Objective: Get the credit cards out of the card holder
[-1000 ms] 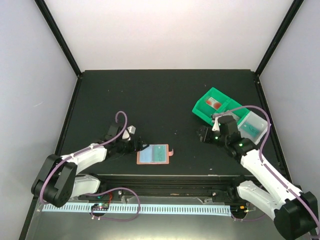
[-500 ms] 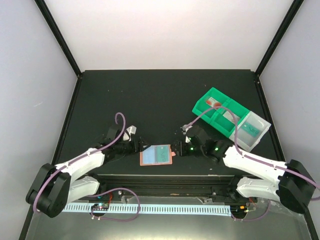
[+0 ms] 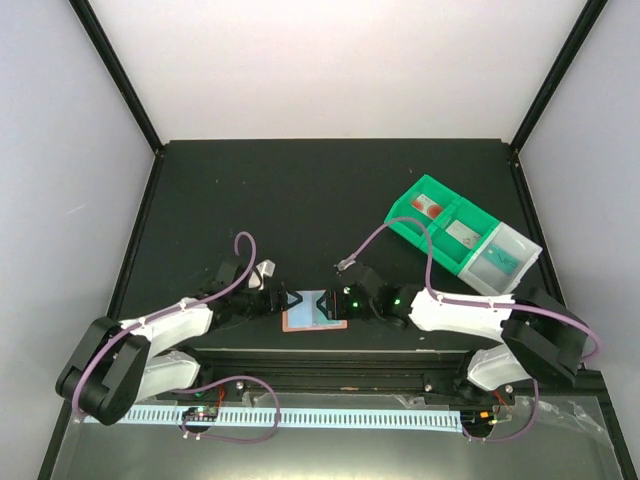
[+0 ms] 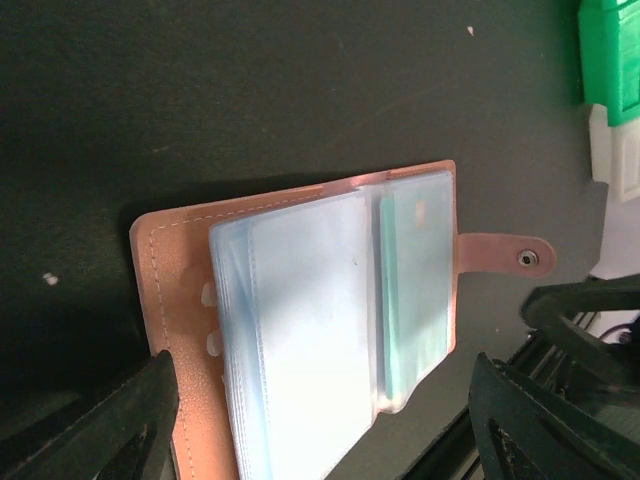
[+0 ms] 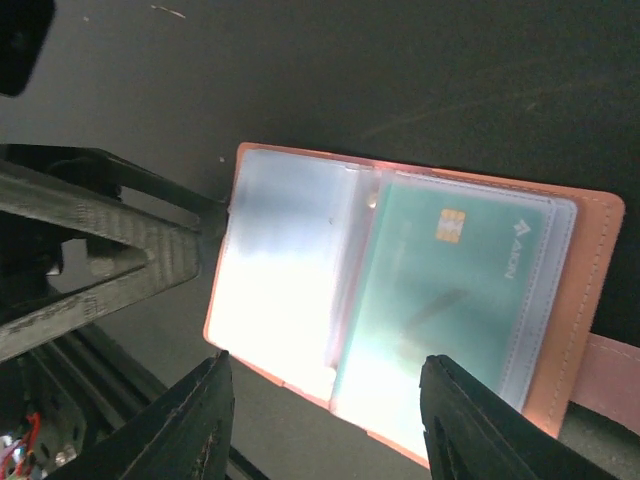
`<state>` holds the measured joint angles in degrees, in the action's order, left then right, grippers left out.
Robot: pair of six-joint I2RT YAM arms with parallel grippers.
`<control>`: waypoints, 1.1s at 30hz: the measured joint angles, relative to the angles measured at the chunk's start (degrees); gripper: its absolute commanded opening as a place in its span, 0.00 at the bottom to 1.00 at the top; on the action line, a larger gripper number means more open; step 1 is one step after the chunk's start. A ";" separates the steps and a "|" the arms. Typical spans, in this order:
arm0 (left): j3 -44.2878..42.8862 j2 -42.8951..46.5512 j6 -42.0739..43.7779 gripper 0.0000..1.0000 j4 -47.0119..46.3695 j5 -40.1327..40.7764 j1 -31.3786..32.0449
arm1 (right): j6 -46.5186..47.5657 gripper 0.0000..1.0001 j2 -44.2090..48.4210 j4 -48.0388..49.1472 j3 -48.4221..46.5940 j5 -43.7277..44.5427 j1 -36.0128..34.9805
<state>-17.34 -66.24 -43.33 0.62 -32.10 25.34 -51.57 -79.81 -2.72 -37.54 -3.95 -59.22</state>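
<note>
The salmon-pink card holder [image 3: 291, 321] lies open on the black table near its front edge. Its clear sleeves face up, and a teal credit card [image 5: 450, 300] with a gold chip sits in the right-hand sleeve. The left-hand sleeves [image 4: 300, 330] glare pale blue. My left gripper [image 3: 288, 300] is open at the holder's left edge, its fingers astride the holder [image 4: 180, 270] in the left wrist view. My right gripper [image 3: 338, 300] is open at the holder's right edge, by the snap tab [image 4: 510, 255]. Neither gripper [image 4: 325, 430] [image 5: 325, 420] holds anything.
A green compartment bin [image 3: 405, 221] with a clear end box [image 3: 527, 245] stands at the right rear, with a teal card [image 3: 503, 259] and a red-marked item [image 3: 427, 206] inside. The table's front rail [image 3: 330, 358] runs just in front of the holder.
My right arm has swung left from the green bin down to the holder's right edge. The left gripper has edged right, against the holder's left side. The holder has shifted slightly right.
</note>
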 measured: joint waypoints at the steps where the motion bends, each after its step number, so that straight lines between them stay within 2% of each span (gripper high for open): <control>1: 0.02 -0.46 -0.15 0.81 -0.66 -0.33 0.15 | -0.07 0.53 -0.74 0.20 0.00 0.15 0.00; 11: 0.28 -2.64 -0.81 0.82 -4.13 -2.21 1.44 | -0.28 0.52 -5.75 0.28 0.07 3.91 0.00; 22: 0.76 -1.90 -1.27 0.83 -3.69 -2.21 1.81 | -0.92 0.53 -6.16 -1.57 1.05 7.76 0.00; 33: 0.76 -1.90 -1.33 0.83 -3.72 -2.21 2.16 | -1.05 0.53 -7.32 -0.24 0.98 7.85 0.00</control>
<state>-16.58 -68.14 -44.66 -3.09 -34.30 27.51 -52.62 -87.13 -2.96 -36.56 3.90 -59.22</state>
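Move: The teal card in the holder's right-hand pocket lies some 6 cm below the right hand, about 1 cm ahead of it and 1 cm to its right. The frosted left-hand pocket is centred about 5 cm to the right hand's left and 1 cm ahead, the snap strap 7 cm to its right and 1 cm ahead. For the left hand, the card holder's middle is about 4 cm to the right and the teal card 7 cm, both level and 2 cm lower. The card holder's left edge stays against one open left finger, and the left hand nudges it about 1 cm to the right, then nearly stops. The right hand sinks about 5 cm onto the teal card's pocket, also going 2.5 cm right and a little forward and tilting about 10 degrees, its half-open fingers ending astride the pocket, one tip at the outer edge. ##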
